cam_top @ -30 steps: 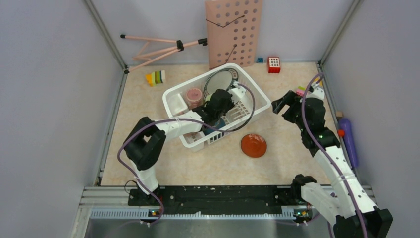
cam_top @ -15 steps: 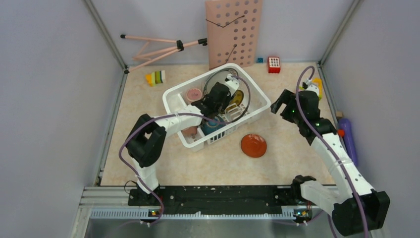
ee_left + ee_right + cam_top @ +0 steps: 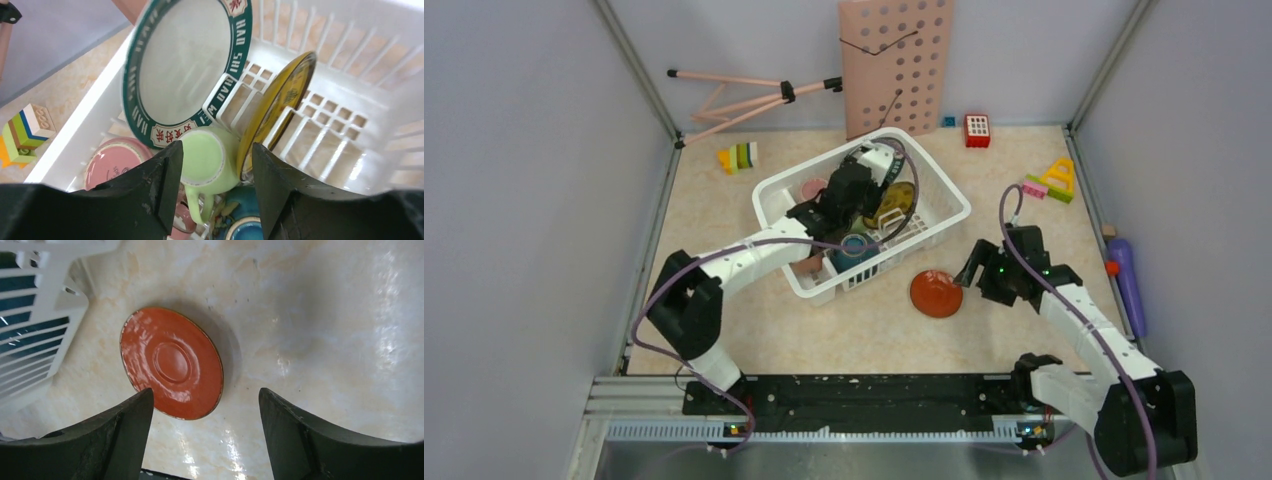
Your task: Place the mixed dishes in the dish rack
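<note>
The white dish rack (image 3: 957,203) sits mid-table. In it, the teal-rimmed plate (image 3: 187,65) and the yellow plate (image 3: 277,105) stand on edge in the dividers. Below them lie the light green mug (image 3: 210,160), a pink cup (image 3: 112,162) and the blue bowl (image 3: 245,227). My left gripper (image 3: 856,195) hovers over the rack, open (image 3: 217,185), with the mug showing between its fingers and nothing held. The orange plate (image 3: 936,293) lies flat on the table in front of the rack. My right gripper (image 3: 969,272) is open just right of it, low over the table (image 3: 205,435), with the orange plate (image 3: 171,362) ahead.
A pink perforated board (image 3: 896,65) and a folded tripod (image 3: 744,95) lean at the back wall. Toy blocks lie at the back left (image 3: 739,157), back (image 3: 977,130) and right (image 3: 1057,178). A purple cylinder (image 3: 1127,285) lies along the right wall.
My left gripper opened and rose a little; the yellow plate now stands free in the dividers. My right arm swung from beside the rack's right end down to the orange plate.
</note>
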Motion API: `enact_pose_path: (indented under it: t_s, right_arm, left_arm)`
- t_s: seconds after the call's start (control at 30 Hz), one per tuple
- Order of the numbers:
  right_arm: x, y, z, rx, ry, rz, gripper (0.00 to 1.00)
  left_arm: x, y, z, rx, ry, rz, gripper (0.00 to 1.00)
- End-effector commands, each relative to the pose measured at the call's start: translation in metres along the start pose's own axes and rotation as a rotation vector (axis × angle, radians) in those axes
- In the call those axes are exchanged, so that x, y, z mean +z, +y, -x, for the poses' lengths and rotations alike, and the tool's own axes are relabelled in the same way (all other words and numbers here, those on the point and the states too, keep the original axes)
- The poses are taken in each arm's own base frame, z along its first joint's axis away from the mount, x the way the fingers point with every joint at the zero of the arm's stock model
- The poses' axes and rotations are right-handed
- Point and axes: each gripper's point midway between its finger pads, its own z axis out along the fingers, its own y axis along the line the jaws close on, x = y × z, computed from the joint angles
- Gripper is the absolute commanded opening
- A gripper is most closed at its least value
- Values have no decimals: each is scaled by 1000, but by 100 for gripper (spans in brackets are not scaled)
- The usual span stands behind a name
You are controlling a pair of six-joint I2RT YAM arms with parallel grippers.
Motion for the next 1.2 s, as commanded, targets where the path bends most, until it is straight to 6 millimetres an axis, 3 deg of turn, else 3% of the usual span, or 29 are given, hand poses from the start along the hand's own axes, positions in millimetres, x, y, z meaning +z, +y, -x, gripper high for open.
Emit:
enact_pose_path:
  t_s: [0.0, 0.17, 0.33, 0.6, 0.8, 0.83, 0.9, 1.03, 1.17]
  right_arm:
    - [9, 11, -20, 58, 66, 86, 75]
    - [24, 14, -46, 124, 162, 145, 75]
    - [35, 14, -59, 210, 202, 169, 72]
    - [56, -7, -67, 288, 182, 84, 42]
    - [68, -26, -57, 316, 114, 0, 38]
    - [70, -26, -54, 312, 102, 5, 22]
    - [72, -26, -51, 306, 83, 18, 2]
    - [66, -24, -37, 238, 58, 5, 0]
    - [41, -7, -18, 132, 6, 70, 0]
  left_arm:
    - [-43, 1, 41, -161, -99, -76, 59]
    - [-78, -9, 47, -277, -124, -185, 61]
    - [-99, -16, 43, -364, -113, -250, 62]
    - [-111, -18, 28, -421, -93, -272, 62]
    - [-114, -20, 21, -430, -81, -280, 61]
    - [-114, -21, 21, -430, -80, -283, 61]
    - [-115, -21, 21, -432, -80, -284, 61]
    - [-117, -21, 23, -432, -84, -291, 61]
    - [-121, -27, 29, -442, -88, -333, 61]
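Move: The red plate lies about 8 cm to the right hand's left and a centimetre back, some 7 cm below the open fingers. Beyond it stands the dish rack, its middle roughly 16 cm ahead of that hand and 23 cm left; the blue bowl inside is about 8 cm ahead and 25 cm left. From the empty left hand the red plate is some 16 cm back, 14 cm right and 17 cm down, the yellow plate 2 cm ahead, 4 cm right and 9 cm down. The right fingers close on the near-side, right-hand rim of the red plate and pinch it; to get there the hand sinks about 6 cm, drifting left and first back, then forward again, while its left side rolls up some 15–20 degrees. The left hand, open and empty, arcs up and back about 10 cm over the rack, away from the yellow plate, ending a little higher and rolled about 25 degrees, right side up. ##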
